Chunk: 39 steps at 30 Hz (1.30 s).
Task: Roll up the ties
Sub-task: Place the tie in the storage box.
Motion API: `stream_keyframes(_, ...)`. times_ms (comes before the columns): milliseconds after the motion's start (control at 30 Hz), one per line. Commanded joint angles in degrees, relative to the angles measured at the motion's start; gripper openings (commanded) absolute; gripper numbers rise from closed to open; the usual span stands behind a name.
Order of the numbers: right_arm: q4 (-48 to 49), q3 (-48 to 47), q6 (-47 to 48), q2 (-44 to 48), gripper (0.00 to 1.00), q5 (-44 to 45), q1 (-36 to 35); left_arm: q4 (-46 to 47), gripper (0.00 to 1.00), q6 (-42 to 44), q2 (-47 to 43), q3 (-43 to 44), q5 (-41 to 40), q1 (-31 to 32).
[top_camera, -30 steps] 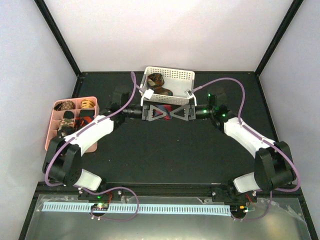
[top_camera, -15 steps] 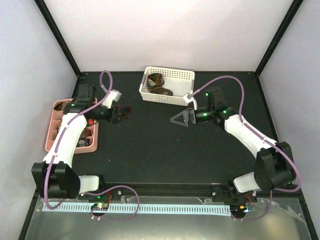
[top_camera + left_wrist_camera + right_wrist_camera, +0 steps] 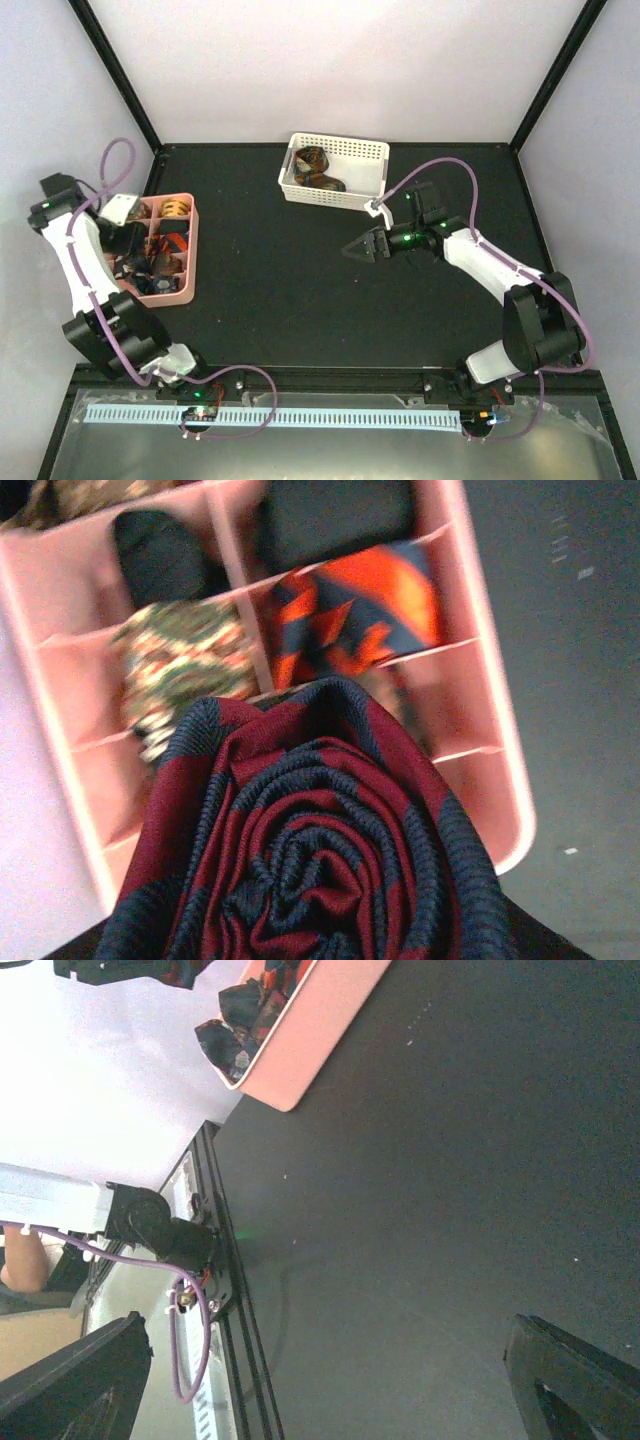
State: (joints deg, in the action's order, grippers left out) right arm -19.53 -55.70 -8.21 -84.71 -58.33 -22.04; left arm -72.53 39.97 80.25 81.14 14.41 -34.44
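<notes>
My left gripper (image 3: 132, 245) is shut on a rolled dark red-and-black plaid tie (image 3: 320, 850) and holds it over the near end of the pink divided tray (image 3: 190, 215). The coil fills the lower left wrist view and hides the fingers. In the tray (image 3: 500, 730) lie an orange-and-navy tie (image 3: 350, 610), an olive floral coil (image 3: 185, 660) and a dark coil (image 3: 160, 555). My right gripper (image 3: 362, 247) is open and empty above the middle of the black mat; its fingers (image 3: 75, 1380) stand wide apart.
A white slatted basket (image 3: 360, 152) at the back centre holds two brown patterned ties (image 3: 318, 170). The pink tray also shows at the top of the right wrist view (image 3: 310, 1030). Purple cables loop over both arms. The frame's black rail (image 3: 235, 1320) runs along the mat's near edge.
My left arm swung from the basket across the mat to the pink tray, carrying the rolled plaid tie. My right gripper drew back from the basket towards the mat's middle.
</notes>
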Motion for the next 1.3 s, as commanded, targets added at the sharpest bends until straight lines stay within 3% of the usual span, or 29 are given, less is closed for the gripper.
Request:
stream_keyframes(0,1.54,1.67,0.82,-0.98,1.00,1.16,0.24,-4.68,0.21,8.39,2.80,4.15,-8.31,-6.68)
stream_keyframes(267,1.86,1.91,0.29,-1.15,1.00,1.73,0.22,-2.81,0.20,12.21,6.30,0.68,-11.05,-13.99)
stream_keyframes(700,0.19,1.65,1.31,-0.37,0.99,2.91,0.19,-0.66,0.18,10.28,14.39,-0.26,-10.77,-14.30)
stream_keyframes(1267,-0.37,1.65,1.35,-0.46,1.00,3.57,0.22,5.06,0.17,9.08,18.26,-5.20,-12.44,-14.06)
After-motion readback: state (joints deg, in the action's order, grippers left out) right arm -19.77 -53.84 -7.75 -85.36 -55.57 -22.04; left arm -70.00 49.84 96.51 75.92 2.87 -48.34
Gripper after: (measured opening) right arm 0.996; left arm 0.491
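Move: The storage box's near-left compartment, where the rolled red-and-navy tie held in the left gripper is to go, lies about 7 cm back, 7 cm left and 16 cm below. The black floral tie sits about 6 cm farther out than that compartment, and the dark blue tie about 11 cm to the right of it. The green camo tie is some 4 cm ahead and 3 cm left of the left hand. From the idle right hand the compartment is roughly 56 cm left and 8 cm back. Carry the rolled tie left and back over the storage box to its near-left corner, about 8 cm left and 6 cm back, already sinking. Then go almost straight down, some 11 cm lower in all, towards the compartment beside the floral tie. Meanwhile tip the fingers back about 20 degrees until they point straight down, and keep the grip closed on the roll. ##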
